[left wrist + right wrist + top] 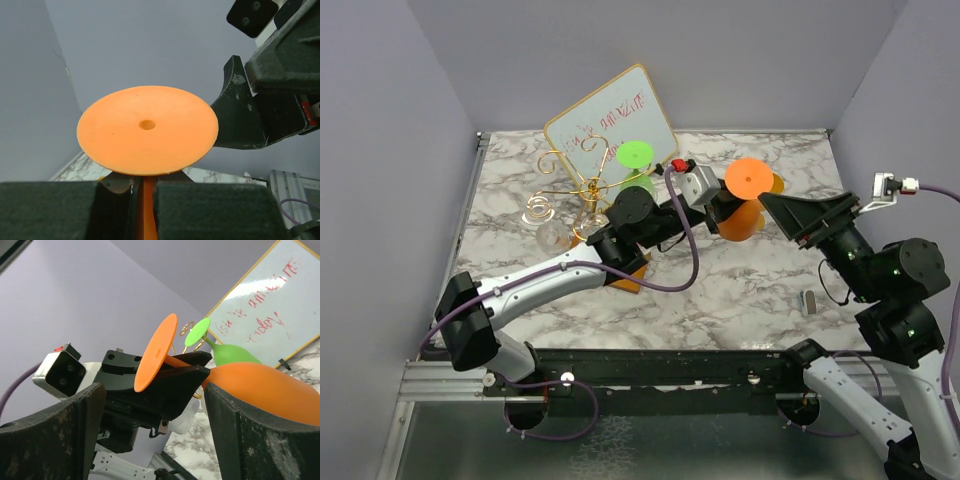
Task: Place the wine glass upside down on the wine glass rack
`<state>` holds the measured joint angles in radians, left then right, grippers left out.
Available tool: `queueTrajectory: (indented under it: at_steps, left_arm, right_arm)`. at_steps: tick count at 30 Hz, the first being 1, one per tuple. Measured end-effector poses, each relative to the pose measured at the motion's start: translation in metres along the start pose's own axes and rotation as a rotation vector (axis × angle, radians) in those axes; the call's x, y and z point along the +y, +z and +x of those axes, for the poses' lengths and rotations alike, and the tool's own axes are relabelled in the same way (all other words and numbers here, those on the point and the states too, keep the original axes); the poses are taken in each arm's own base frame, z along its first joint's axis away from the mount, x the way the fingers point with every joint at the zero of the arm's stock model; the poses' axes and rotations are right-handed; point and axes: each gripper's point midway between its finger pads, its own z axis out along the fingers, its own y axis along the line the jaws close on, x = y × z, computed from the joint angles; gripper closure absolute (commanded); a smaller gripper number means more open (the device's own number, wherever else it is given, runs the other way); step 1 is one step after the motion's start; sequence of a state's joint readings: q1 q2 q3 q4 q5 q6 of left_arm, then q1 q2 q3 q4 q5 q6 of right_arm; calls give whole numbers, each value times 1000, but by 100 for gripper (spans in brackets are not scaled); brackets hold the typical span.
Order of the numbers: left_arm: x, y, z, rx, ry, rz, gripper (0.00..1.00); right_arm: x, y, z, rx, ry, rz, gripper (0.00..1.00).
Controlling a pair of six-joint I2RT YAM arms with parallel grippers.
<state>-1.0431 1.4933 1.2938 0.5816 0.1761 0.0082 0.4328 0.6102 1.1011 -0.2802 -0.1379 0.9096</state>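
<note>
The wine glass is orange plastic, held foot-up: its round foot [750, 177] [147, 130] [156, 354] sits above the bowl [741, 221] [265, 390]. My left gripper [718, 207] [146, 210] is shut on its thin stem, above the marble table's middle. My right gripper [775, 210] [152, 390] stands open just right of the glass, its fingers [237, 112] still short of it. The gold wire wine glass rack [582, 185] stands at the back left, its wooden base [630, 281] partly hidden under my left arm.
A green wine glass [636, 160] [227, 354] hangs upside down on the rack. A clear glass [550, 236] is at the rack's left side. A tilted whiteboard [610, 125] [270, 310] leans behind. A small grey piece [810, 300] lies on the table at the right.
</note>
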Motion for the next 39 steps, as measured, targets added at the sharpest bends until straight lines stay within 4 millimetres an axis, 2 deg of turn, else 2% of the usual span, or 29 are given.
queueTrajectory:
  at_steps: [4,7,11,17,22,27,29,32,38,39]
  left_arm:
    - [-3,-6,-4,-4,37,19,100]
    - [-4,-9,-11,-18,58,26,100]
    - [-9,-13,-18,-29,79,54,100]
    - [-18,-20,-16,-26,103,108,100]
    - [-22,-27,-10,-15,124,128,100]
    - [-23,-29,-5,3,126,135,100]
    - [-23,-29,-7,-2,131,136,92]
    - [-24,-29,-8,-6,128,138,74]
    - [-26,-30,-10,-3,51,132,26]
    - [-27,-31,-12,-4,32,130,20]
  right_arm:
    - [9,-5,-2,-23,42,-52,18]
    - [14,-5,-5,-34,64,-72,26]
    - [10,2,-3,-23,89,-55,36]
    - [2,15,1,-2,109,-20,48]
    - [1,24,5,29,105,-16,71]
    - [7,23,6,43,96,-35,98]
    - [9,22,5,46,100,-37,99]
    - [10,21,5,48,103,-35,99]
    - [15,16,-2,21,88,-51,99]
    - [15,15,-3,11,81,-52,99]
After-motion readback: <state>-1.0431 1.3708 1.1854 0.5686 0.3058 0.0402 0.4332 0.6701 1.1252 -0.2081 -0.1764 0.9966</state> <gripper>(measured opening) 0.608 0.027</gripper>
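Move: Ahead of the wide-open right hand, about 5 cm out and 4 cm to its left, roughly 1 cm higher, is the foot of the upside-down orange glass. The left hand already pinches the stem, with that foot some 3 cm above its fingers, 1 cm ahead and 1 cm right. From the left hand, the standing yellow glass is about 16 cm ahead, 12 cm right and 27 cm lower; the green glass on the rack is 15 cm ahead, 17 cm left and 15 cm lower. Bringing the orange glass back about 3 cm and 2 cm left by its stem, the left hand feeds the foot to the right gripper. The right backs off slightly, then slides forward and left around the rim and shuts, pinching the foot's edge. Only then do the left fingers open and let go of the stem, while the right eases back and up. ##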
